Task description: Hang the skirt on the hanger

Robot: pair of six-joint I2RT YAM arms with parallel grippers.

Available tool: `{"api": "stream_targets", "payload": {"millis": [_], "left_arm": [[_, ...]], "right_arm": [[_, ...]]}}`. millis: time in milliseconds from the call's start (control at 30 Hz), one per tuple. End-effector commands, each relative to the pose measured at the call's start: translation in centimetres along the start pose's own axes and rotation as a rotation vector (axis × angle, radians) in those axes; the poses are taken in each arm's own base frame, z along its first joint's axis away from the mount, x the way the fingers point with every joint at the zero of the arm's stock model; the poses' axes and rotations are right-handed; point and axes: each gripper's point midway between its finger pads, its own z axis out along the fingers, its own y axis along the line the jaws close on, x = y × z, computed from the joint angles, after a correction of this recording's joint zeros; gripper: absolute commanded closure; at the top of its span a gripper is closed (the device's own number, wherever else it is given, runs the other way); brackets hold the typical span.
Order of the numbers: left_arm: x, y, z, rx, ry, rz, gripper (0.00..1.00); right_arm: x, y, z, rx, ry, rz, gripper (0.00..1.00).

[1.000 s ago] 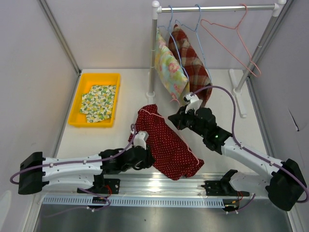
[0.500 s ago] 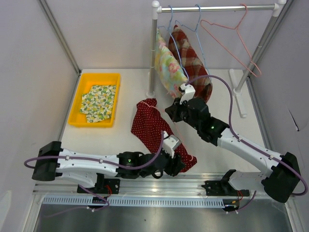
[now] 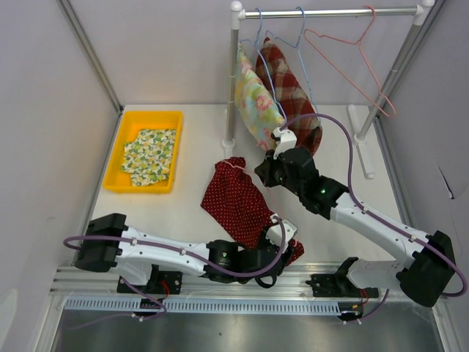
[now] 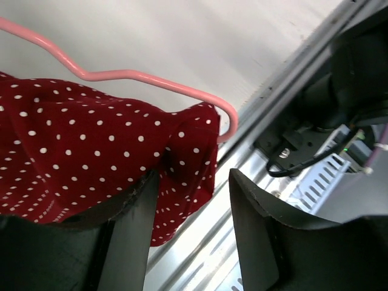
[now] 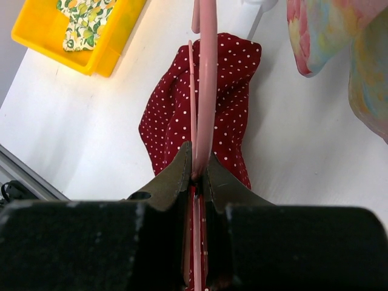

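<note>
The red white-dotted skirt (image 3: 238,202) lies on the table, its waist threaded over a pink hanger (image 5: 206,73). My right gripper (image 3: 270,167) is shut on that hanger's wire just above the skirt (image 5: 224,97). My left gripper (image 3: 282,233) is at the skirt's near right corner, by the table's front edge. In the left wrist view its jaws stand apart. The skirt's waist corner (image 4: 191,151) is by the left finger (image 4: 136,230), and the hanger's end (image 4: 121,76) pokes out of the cloth beyond it.
A clothes rack (image 3: 330,12) at the back carries a floral skirt (image 3: 258,103) and a plaid one (image 3: 293,92) on blue hangers, plus a bare pink hanger (image 3: 359,59). A yellow tray (image 3: 143,117) with folded floral cloth (image 3: 149,150) sits back left. Metal rails (image 3: 242,282) run along the front.
My left gripper has slid right along the skirt's near edge to its corner and has opened. The skirt has drawn narrower along the hanger. The right gripper shifted slightly toward the rack.
</note>
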Motion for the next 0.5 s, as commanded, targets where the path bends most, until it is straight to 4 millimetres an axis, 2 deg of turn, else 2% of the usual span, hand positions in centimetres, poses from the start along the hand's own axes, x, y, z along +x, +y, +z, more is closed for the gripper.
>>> {"api": "stream_targets", "payload": {"millis": [0,33,100,233,333,467], "left_arm": [[-2.0,1.2,-0.3,-0.116,-0.06,0.009,0.45],[-2.1,1.2,-0.2,-0.122,-0.062,0.015,0.45],[-2.1,1.3,-0.1,-0.131,-0.065,0.025,0.53],[-2.9,1.4,-0.3,-0.138,-0.083,0.03,0.84],[-4.1,0.8,-1.2,-0.103,-0.11,0.031,1.0],[-5.7,-0.2,-2.8,-0.053,-0.145,0.039,1.0]], "right_arm": [[-4.2,1.6,-0.9,-0.033,-0.105,0.031,1.0],[-4.4,1.7,-0.9,-0.035,-0.106,0.034,1.0],[-4.4,1.7,-1.0,-0.035,-0.104,0.037,1.0],[-4.8,1.9,-1.1,-0.036,-0.109,0.038,1.0],[-5.1,1.6,-0.9,-0.022,-0.115,0.034,1.0],[-5.7,1.1,-0.4,-0.006,-0.119,0.032,1.0]]}}
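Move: Just ahead of the open left fingers, about 2 cm forward and 1 cm below, is the skirt's loose near corner. The pink hanger's near shoulder end curls beside that corner, roughly 2 cm to the hand's right and level with it fore and aft. The hanger's neck, already in the right fingers, is some 17 cm ahead of the left hand, 6 cm left and 9 cm higher. From the right hand the corner lies about 15 cm back, 6 cm right and 10 cm below. Easing forward and slightly left by about 2 cm, the left hand brings its half-open fingers around the skirt's near corner beside the hanger end, shuts them fully to pinch the cloth, then begins to lift, about 1 cm up. The right hand keeps its grip on the hanger and raises it some 1.5 cm. ##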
